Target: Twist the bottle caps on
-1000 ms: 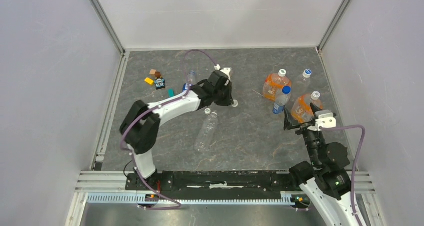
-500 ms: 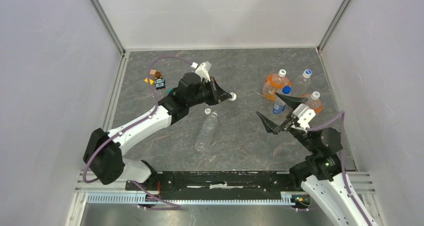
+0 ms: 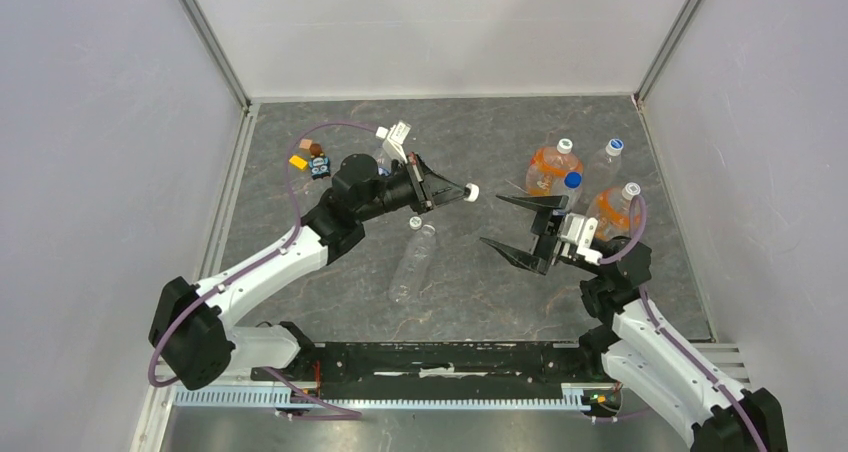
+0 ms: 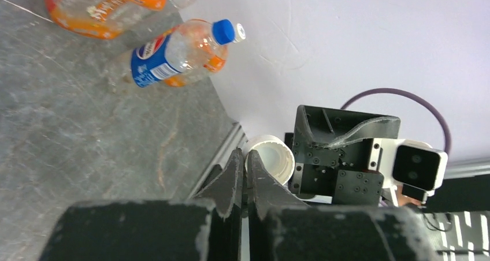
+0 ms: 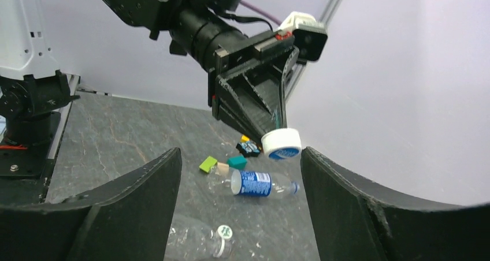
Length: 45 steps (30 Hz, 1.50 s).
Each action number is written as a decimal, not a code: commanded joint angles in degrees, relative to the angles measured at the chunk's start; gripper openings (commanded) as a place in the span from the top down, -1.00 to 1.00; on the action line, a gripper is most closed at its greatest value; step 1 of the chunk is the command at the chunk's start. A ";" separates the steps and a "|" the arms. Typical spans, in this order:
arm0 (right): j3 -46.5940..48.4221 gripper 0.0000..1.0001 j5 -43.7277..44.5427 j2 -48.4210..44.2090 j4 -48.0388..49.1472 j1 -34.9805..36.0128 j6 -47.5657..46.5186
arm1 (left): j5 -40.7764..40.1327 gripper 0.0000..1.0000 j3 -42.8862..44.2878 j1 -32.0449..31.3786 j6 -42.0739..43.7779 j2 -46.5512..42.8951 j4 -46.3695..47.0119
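Note:
My left gripper [image 3: 458, 190] is shut on a white bottle cap [image 3: 471, 192] and holds it in the air over the middle of the floor. In the left wrist view the fingers [image 4: 245, 160] pinch the cap's rim [image 4: 271, 157]. My right gripper [image 3: 490, 220] is open and empty, facing the cap from the right, apart from it. The right wrist view shows the cap [image 5: 281, 144] just above and between my open fingers [image 5: 240, 157]. The unlabelled bottle [image 3: 412, 264] lies on the floor with the second white cap [image 3: 415, 222] at its mouth. The blue-label bottle [image 5: 257, 183] lies capless beyond it.
Two orange-label bottles [image 3: 548, 169], a blue-capped bottle [image 3: 565, 200] and a clear bottle [image 3: 604, 162] stand at the back right, close behind my right gripper. Small toy blocks [image 3: 310, 158] lie at the back left. Grey walls close in three sides.
My left gripper lifted the cap off the floor. My right arm swung left from the bottle group to the middle, open, facing the cap.

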 commanded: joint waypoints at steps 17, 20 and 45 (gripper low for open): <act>5.47 -0.30 0.95 7.78 15.76 0.15 3.29 | 8.27 0.95 -1.00 -1.39 -10.54 -2.10 12.56; 6.13 -0.28 0.24 9.24 17.45 0.14 4.26 | 8.73 0.95 -0.73 -1.74 -10.81 -1.64 13.12; 7.56 0.10 -3.72 12.89 24.31 0.19 10.08 | 9.67 0.95 -0.25 -3.33 -12.01 0.02 16.03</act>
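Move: The left gripper still pinches the white cap. The right gripper's open finger gap lies about 5 cm back and 6 cm to its right, nearly level. From the right hand, that cap is some 5 cm ahead and 4 cm left. Far below the right hand, around 25 cm down, the clear bottle lies about 17 cm left and 2 cm ahead, and a loose cap 17 cm left and 12 cm ahead. Bring the left gripper back and up, roughly 4.5 cm each way, keeping its pinch on the cap, while swinging its fingers clockwise and tipping them up some 10 degrees to face the right gripper squarely. Raise the right gripper about 4 cm alongside, edging left, and draw its fingers to roughly half open on either side of the cap; firm contact can't be seen. ##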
